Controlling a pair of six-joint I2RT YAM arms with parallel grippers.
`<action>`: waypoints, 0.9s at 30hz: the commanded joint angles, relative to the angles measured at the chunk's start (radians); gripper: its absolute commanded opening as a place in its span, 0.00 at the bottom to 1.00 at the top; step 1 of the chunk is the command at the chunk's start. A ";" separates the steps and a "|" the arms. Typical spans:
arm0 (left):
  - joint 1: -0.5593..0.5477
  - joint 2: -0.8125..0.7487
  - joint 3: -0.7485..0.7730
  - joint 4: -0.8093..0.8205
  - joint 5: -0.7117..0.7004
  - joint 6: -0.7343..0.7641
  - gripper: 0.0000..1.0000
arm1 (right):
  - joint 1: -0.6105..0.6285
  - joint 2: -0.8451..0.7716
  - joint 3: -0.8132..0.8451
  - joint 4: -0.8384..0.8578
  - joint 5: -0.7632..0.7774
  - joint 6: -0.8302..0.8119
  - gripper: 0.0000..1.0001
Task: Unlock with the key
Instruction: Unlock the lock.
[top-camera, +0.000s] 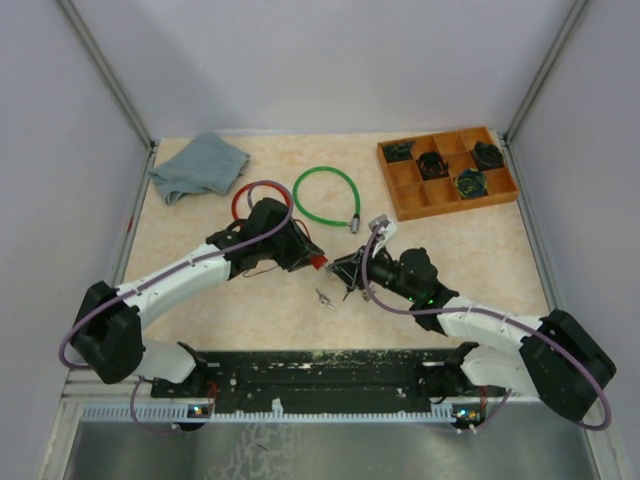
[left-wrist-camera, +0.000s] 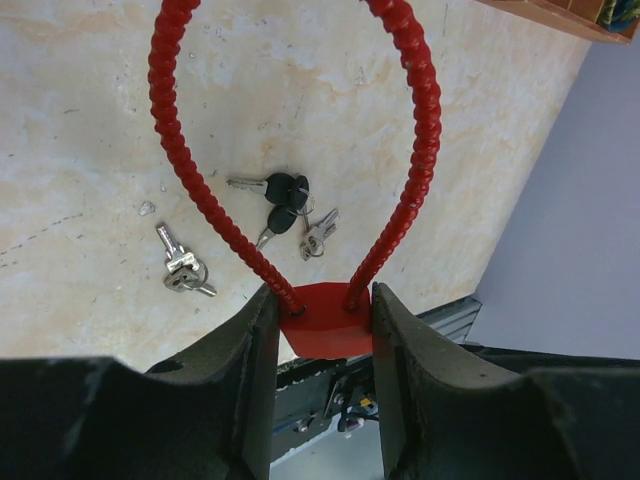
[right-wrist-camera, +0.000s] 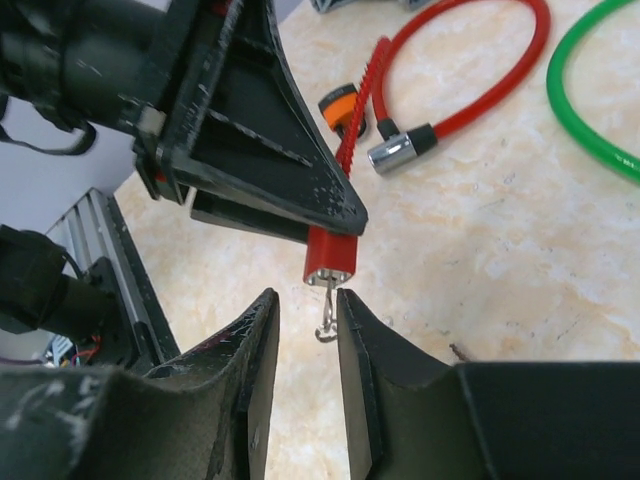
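Note:
My left gripper (left-wrist-camera: 322, 300) is shut on the body of a small red lock (left-wrist-camera: 327, 325), whose red ribbed cable shackle (left-wrist-camera: 421, 150) loops up and away from the fingers. In the right wrist view the lock's bottom face (right-wrist-camera: 330, 262) points at my right gripper (right-wrist-camera: 306, 297). A silver key (right-wrist-camera: 327, 312) sticks out of that face. The right jaws stand open on either side of the key, which hangs close to the right finger. From above, both grippers meet mid-table at the lock (top-camera: 318, 262).
Loose keys (left-wrist-camera: 285, 195) and silver key bunches (left-wrist-camera: 182, 268) lie on the table below the lock. A green cable lock (top-camera: 325, 195), a red cable lock (right-wrist-camera: 470, 90), a grey cloth (top-camera: 200, 165) and a wooden compartment tray (top-camera: 400, 195) sit farther back.

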 joint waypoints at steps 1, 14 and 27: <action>0.008 -0.031 -0.001 0.034 0.022 -0.020 0.00 | 0.019 0.043 0.025 0.032 0.032 0.008 0.28; 0.008 -0.038 -0.005 0.045 0.030 -0.023 0.00 | 0.029 0.094 0.025 0.075 -0.006 0.026 0.17; 0.008 -0.049 -0.020 0.057 0.075 -0.043 0.00 | 0.032 0.135 0.040 0.132 -0.015 0.005 0.00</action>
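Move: The key stands out of the red lock just under the right hand's open fingers, some 3 cm below and 1 cm ahead and to the left; the lock's middle is about 2 cm ahead, 4 cm left and 3 cm below. On the table, 16 cm below, silver keys lie 3 cm ahead and 3 cm left, black keys 6 cm ahead and 4 cm right. From the left hand the key is 4 cm right, 2 cm back and 1 cm lower. The key in the red lock is taken between the right fingertips: the right hand sinks about 3 cm onto it, quickly at first, easing about 1 cm left towards the lock and tipping down some 5 degrees. Its fingers close all the while, from about a third open to shut, and pinch the key's head. The left hand keeps its grip on the lock and holds it nearly still. ##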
